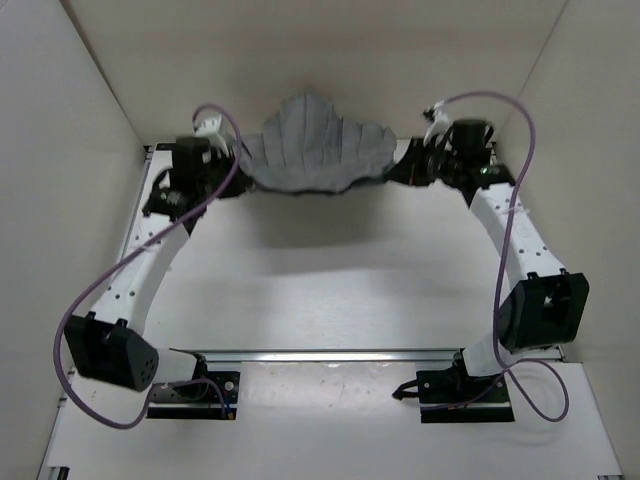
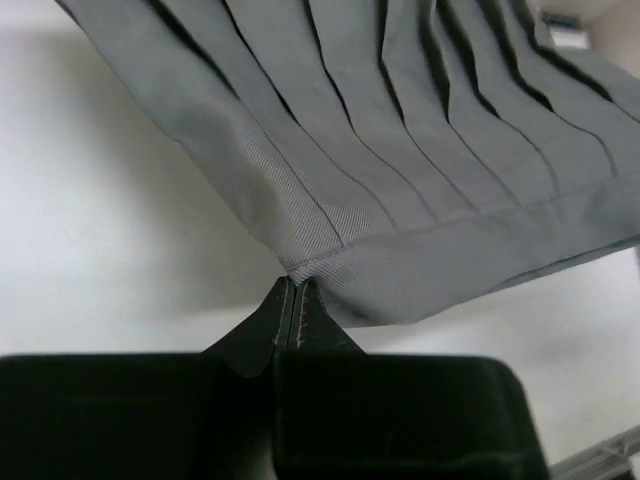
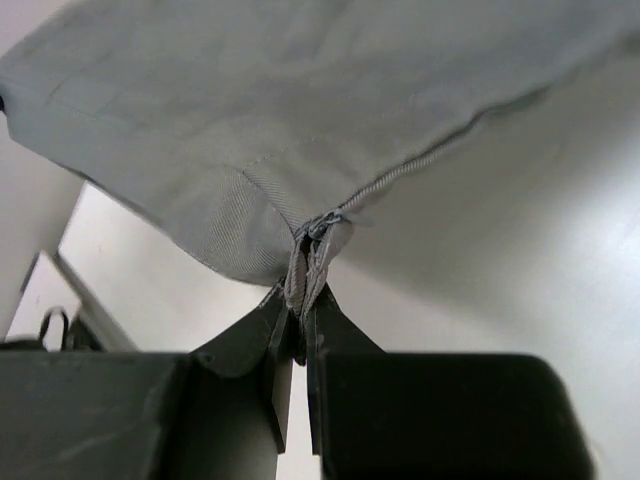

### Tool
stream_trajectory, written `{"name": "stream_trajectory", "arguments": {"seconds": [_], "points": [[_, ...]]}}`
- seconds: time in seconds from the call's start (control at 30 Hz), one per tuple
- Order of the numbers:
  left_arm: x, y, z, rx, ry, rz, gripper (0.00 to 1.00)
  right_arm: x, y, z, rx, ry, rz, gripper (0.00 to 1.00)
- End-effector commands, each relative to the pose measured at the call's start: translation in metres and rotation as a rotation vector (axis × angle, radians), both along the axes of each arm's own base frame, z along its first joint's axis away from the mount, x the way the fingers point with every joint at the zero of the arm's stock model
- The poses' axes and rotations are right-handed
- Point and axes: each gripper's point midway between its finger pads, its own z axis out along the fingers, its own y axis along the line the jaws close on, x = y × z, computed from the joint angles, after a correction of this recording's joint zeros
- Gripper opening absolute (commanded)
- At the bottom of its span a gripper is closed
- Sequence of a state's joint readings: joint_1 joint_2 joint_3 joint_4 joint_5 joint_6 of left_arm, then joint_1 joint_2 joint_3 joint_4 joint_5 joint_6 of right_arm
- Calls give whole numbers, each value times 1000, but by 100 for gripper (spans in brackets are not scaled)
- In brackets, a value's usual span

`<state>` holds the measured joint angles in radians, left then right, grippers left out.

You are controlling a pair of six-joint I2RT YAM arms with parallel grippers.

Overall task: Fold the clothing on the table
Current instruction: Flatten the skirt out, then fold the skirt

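The clothing [image 1: 315, 150], a mid-grey pleated skirt, hangs stretched between both arms above the far part of the white table [image 1: 330, 290]. My left gripper [image 1: 243, 160] is shut on its left corner; in the left wrist view the closed fingertips [image 2: 293, 285] pinch the waistband corner of the skirt [image 2: 400, 150], whose pleats fan away. My right gripper [image 1: 398, 162] is shut on the right corner; in the right wrist view its jaws [image 3: 305, 300] clamp a bunched seam end of the skirt [image 3: 260, 110] by a zipper.
White walls [image 1: 90, 110] close in the table on the left, right and back. A metal rail [image 1: 330, 355] runs across near the arm bases. Purple cables [image 1: 520, 200] loop off both arms. The skirt's shadow lies on the table beneath it.
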<state>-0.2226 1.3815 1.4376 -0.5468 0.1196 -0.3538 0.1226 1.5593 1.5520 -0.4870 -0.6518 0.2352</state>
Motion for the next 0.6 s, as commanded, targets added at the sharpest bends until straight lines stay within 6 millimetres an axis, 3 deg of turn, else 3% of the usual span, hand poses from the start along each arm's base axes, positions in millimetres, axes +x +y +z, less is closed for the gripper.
{"name": "stream_trajectory", "arguments": {"seconds": [0.0, 0.03, 0.07, 0.1, 0.13, 0.17, 0.2, 0.23, 0.27, 0.3, 0.4, 0.5, 0.57], "points": [[-36, -8, -104, -9, 190, -17, 0, -25, 5, -64, 4, 77, 16, 0], [-46, -10, -121, -6, 224, -27, 0, -35, 5, -68, 1, 83, 8, 0], [-66, -11, -148, -32, 282, -36, 0, -48, 7, -93, 1, 139, 9, 0], [-91, -12, -179, -40, 358, -43, 0, -57, 8, -97, 14, 139, 10, 0], [-98, -14, -189, -51, 365, -45, 0, -77, 8, -119, 15, 191, 12, 0], [-121, -18, -213, -62, 420, -67, 0, -94, 9, -145, 18, 255, 12, 0], [-142, -17, -233, -70, 472, -74, 0, -103, 8, -148, 18, 261, 4, 0], [-162, -19, -249, -72, 512, -100, 0, -130, 2, -185, -13, 372, -19, 0], [-174, -23, -254, -74, 531, -121, 0, -136, 1, -188, -19, 381, -24, 0], [-190, -18, -265, -62, 559, -116, 0, -155, 0, -201, -35, 431, -21, 0], [-218, -15, -266, -50, 565, -127, 0, -197, -9, -222, -67, 527, -34, 0], [-234, -15, -251, -94, 534, -115, 0, -227, -17, -220, -72, 545, -51, 0], [-237, -20, -235, -134, 492, -115, 0, -238, -20, -204, -56, 510, -71, 0]]}}
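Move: My left hand pinches the left end of the waistband and my right hand the right end, some 27 cm apart; the airborne skirt's middle lies about 10 cm ahead and 14 cm right of the left hand, roughly level with it. The patch of bare table where each end goes is about 22 cm back and 29 cm below its hand. The table's front rail runs another 10 cm nearer my bases, also about 29 cm down. With both grippers still shut on the waistband, I whip the skirt down and back together, from high over the table towards its front part: left hand about 28 cm down and 23 back, right hand some 22 cm each way. My fingers tip down 30 to 40 degrees on the way; near the end the backward pull slows and the left hand rises again by about 4 cm. ##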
